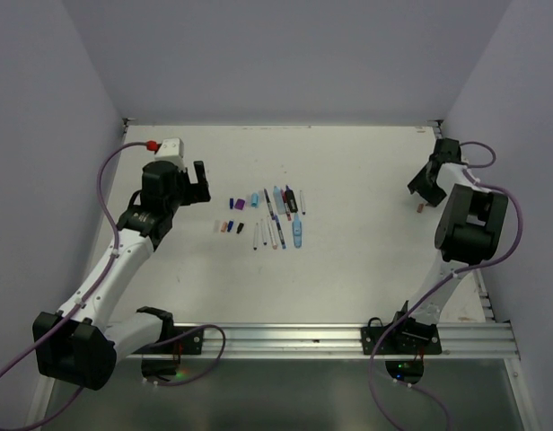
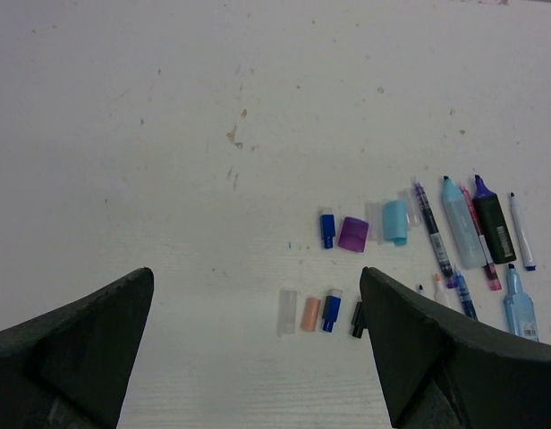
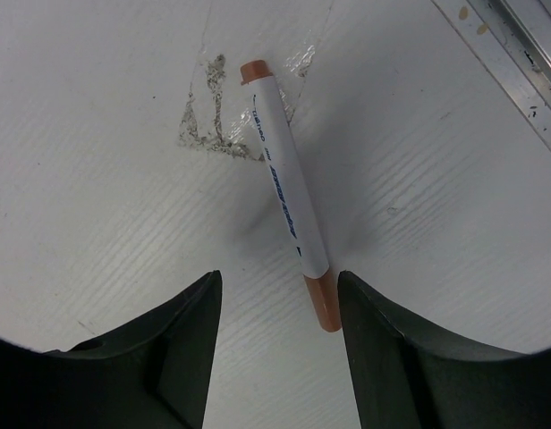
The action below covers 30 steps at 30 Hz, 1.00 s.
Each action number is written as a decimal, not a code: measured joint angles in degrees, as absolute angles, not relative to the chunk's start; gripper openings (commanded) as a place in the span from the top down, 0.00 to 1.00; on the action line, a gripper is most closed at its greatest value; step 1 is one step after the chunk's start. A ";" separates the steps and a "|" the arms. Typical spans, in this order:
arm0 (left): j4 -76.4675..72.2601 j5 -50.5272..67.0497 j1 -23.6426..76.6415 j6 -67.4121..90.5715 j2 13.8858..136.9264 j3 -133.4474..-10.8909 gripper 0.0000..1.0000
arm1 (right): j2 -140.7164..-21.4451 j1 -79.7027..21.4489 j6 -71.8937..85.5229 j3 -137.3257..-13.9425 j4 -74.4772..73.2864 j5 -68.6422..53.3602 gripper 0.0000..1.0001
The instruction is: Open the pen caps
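Note:
Several loose pen caps lie in two short rows: blue [image 2: 327,229], purple [image 2: 353,233] and light blue [image 2: 395,222], then clear [image 2: 286,311], orange [image 2: 310,314], blue [image 2: 331,309] and black [image 2: 357,318]. Just right of them, the pens [image 2: 463,237] lie side by side mid-table [image 1: 281,215]. My left gripper [image 2: 258,277] hangs open and empty above the table, left of the caps [image 1: 197,184]. At the far right, my right gripper [image 1: 423,191] is open around a white pen [image 3: 280,170]. The pen's orange cap [image 3: 322,304] lies between the jaws, close to the right finger [image 3: 392,349].
Scuffed residue marks [image 3: 208,121] stain the table beside the white pen. A metal rail [image 3: 517,54] runs along the table's right edge, another [image 1: 348,337] along the near edge. Grey walls close in the left, back and right sides.

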State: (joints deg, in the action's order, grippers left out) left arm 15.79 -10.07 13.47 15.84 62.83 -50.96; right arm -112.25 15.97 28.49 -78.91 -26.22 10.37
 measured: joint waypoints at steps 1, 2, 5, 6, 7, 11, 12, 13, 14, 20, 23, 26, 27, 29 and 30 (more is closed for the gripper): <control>15.68 -10.15 13.47 15.79 62.83 -50.96 0.00 | -112.46 15.97 28.53 -78.91 -26.33 10.24 0.43; 15.53 -10.24 13.47 15.70 62.83 -50.96 0.00 | -112.66 15.97 28.56 -78.91 -26.41 9.91 0.44; 15.33 -10.33 13.47 15.46 62.76 -50.92 0.00 | -113.78 15.97 28.62 -78.94 -26.63 9.39 0.47; 15.31 -10.35 13.47 15.42 62.72 -50.85 0.00 | -114.10 15.97 28.60 -78.94 -26.63 9.37 0.48; 15.25 -10.39 13.47 15.42 62.72 -50.83 0.00 | -114.41 15.94 28.53 -78.83 -26.63 9.45 0.50; 15.00 -10.55 13.47 15.40 62.65 -50.72 0.00 | -114.45 15.92 28.51 -78.72 -26.55 9.41 0.61; 14.94 -10.55 13.47 15.40 62.63 -50.72 0.00 | -114.54 15.92 28.32 -78.72 -26.59 9.45 0.65; 14.85 -10.55 13.47 15.40 62.61 -50.72 0.00 | -114.61 15.90 28.12 -78.72 -26.63 9.61 0.69; 14.72 -10.55 13.47 15.40 62.54 -50.72 0.01 | -114.63 15.92 27.97 -78.72 -26.65 9.56 0.77; 14.17 -9.89 13.47 15.35 62.33 -50.72 0.01 | -114.59 14.96 26.13 -78.61 -26.48 10.07 1.00; 13.78 -7.92 13.47 15.00 62.33 -50.63 0.01 | -114.10 11.75 24.43 -78.22 -26.26 9.58 1.00; 12.01 -3.44 13.47 13.15 62.33 -49.91 0.01 | -113.14 3.62 21.41 -77.65 -26.70 7.64 1.00; 11.55 -1.69 13.45 12.58 62.33 -49.67 0.00 | -112.57 0.86 20.49 -77.56 -26.81 6.66 1.00; 10.37 1.98 13.45 12.01 62.33 -49.12 0.01 | -110.89 -3.66 19.05 -77.38 -27.20 4.47 1.00; 9.89 3.88 13.47 11.81 62.33 -48.97 0.01 | -109.97 -5.39 18.63 -77.36 -27.20 3.25 1.00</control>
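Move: The capped white pen with orange ends lies between the right hand's open fingers and just out beyond them, its middle about 2 cm ahead, 1 cm right and some 3 cm below. To that hand's left, at the same depth, the small white pen lies level with it about 28 cm off and the black marker level about 31 cm off; the light-blue pen is 30 cm left and 9 cm back. From the left hand the capped pen is roughly 10 cm ahead, 52 cm right and 19 cm below. Down about 2 cm goes the right hand, closing its fingers from half open to pinch the pen near its closer orange end; then it swings quickly left, some 16 cm, towards the laid-out pens and the left hand, turning about 30 degrees counter-clockwise and rising slightly at the end. The left hand, wide open, drifts late a few centimetres right, turning clockwise. ##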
